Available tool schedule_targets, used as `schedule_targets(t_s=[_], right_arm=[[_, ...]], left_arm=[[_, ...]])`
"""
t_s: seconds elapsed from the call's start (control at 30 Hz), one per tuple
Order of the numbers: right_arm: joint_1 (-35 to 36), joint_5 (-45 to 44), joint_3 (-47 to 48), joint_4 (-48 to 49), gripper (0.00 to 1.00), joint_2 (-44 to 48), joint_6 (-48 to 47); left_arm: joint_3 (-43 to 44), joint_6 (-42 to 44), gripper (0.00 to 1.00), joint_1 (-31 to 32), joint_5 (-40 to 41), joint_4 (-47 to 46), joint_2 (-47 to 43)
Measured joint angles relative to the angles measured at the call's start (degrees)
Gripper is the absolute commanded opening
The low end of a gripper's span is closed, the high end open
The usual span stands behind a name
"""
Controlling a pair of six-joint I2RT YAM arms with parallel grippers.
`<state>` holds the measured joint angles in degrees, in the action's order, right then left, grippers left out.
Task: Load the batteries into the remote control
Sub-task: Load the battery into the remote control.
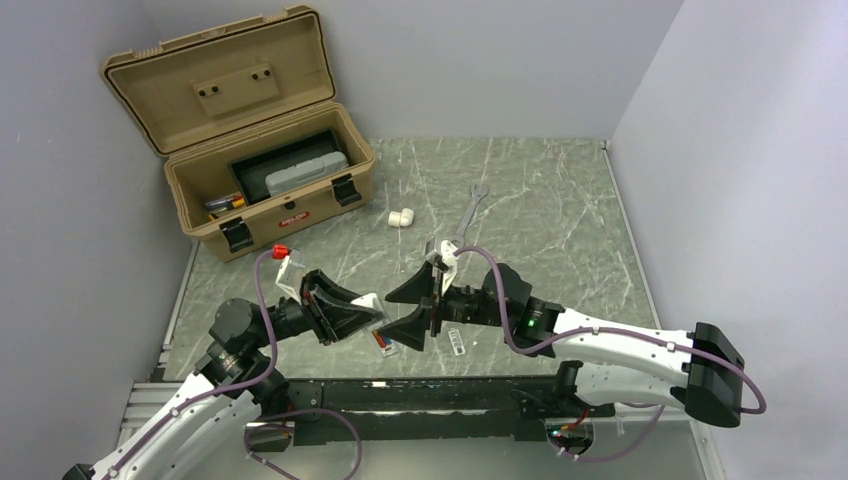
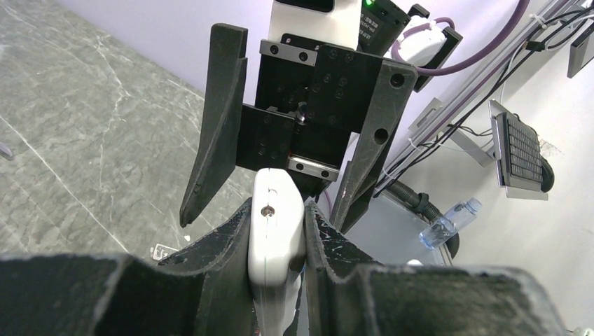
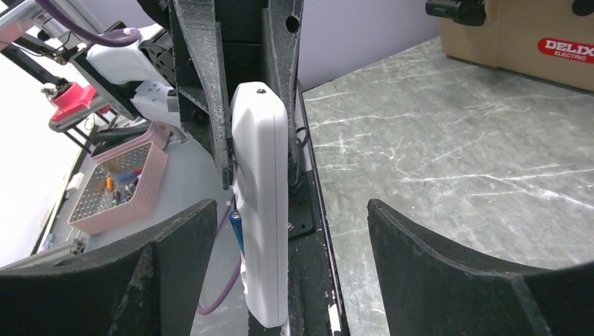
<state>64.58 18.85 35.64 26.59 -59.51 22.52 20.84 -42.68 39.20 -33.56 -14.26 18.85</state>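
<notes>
The remote control (image 2: 277,224), a slim white bar, stands on edge, and my left gripper (image 2: 277,207) is shut on it. In the right wrist view the remote control (image 3: 263,203) hangs from those left fingers, with a blue cylinder end (image 3: 237,231) showing on its left face. From above, an orange-red strip that looks like a battery (image 1: 382,343) shows on the remote below the left gripper (image 1: 372,310). My right gripper (image 3: 288,203) faces it with its jaws wide open, one on each side of the remote and touching nothing. The right gripper (image 1: 392,316) meets the left nose to nose.
An open tan toolbox (image 1: 270,190) stands at the back left. A white pipe elbow (image 1: 401,217) and a silver wrench (image 1: 470,210) lie behind the grippers. A small white piece (image 1: 457,340) lies near the table's front edge. A pink basket (image 3: 119,182) sits off the table.
</notes>
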Motion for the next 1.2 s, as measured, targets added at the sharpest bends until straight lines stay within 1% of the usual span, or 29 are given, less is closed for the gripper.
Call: schedule_targets(t_s=[0.27, 0.57, 0.77, 0.87, 1.0, 1.2], right_arm=[[-0.02, 1.81, 0.0, -0.04, 0.76, -2.34, 0.48], [-0.02, 2.25, 0.0, 0.13, 0.76, -2.67, 1.27], [-0.04, 2.21, -0.02, 1.18, 0.72, -2.67, 2.38], [-0.04, 2.23, -0.02, 1.84, 0.68, -2.67, 2.8], [-0.04, 2.21, -0.02, 2.03, 0.59, -2.67, 3.15], [-0.02, 2.67, -0.02, 2.19, 0.51, -2.69, 3.28]], left_arm=[[0.0, 0.0, 0.0, 0.0, 0.42, 0.28, 0.0], [0.0, 0.02, 0.0, 0.02, 0.44, 0.44, -0.33], [0.0, 0.0, 0.0, 0.0, 0.44, 0.44, -0.35], [0.0, 0.02, 0.0, 0.02, 0.44, 0.44, -0.39], [0.0, 0.0, 0.0, 0.0, 0.46, 0.46, -0.57], [-0.07, 0.2, 0.0, 0.0, 1.11, 1.2, -1.05]])
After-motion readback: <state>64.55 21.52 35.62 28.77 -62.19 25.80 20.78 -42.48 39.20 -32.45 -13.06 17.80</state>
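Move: The batteries, half sunk in the back of the remote control, lie about 2 cm left of the right hand, 2 cm back and 2 cm below it. The remote's middle is some 2 cm to that hand's left, 1 cm back and 1 cm down; the small battery cover lies on the table roughly 11 cm ahead, 13 cm right and 25 cm below. From the left hand, which grips the remote's upper end, the batteries sit about 2 cm right, 2 cm back and 5 cm lower. Lower the right gripper about 1.5 cm beside the remote, easing slightly left and back towards the batteries, then bring it up again by about 1 cm. Narrow its fingers from wide to roughly half open, one on either side of the remote, the rear finger coming right up to the blue battery. Keep the left gripper still, holding the remote. ##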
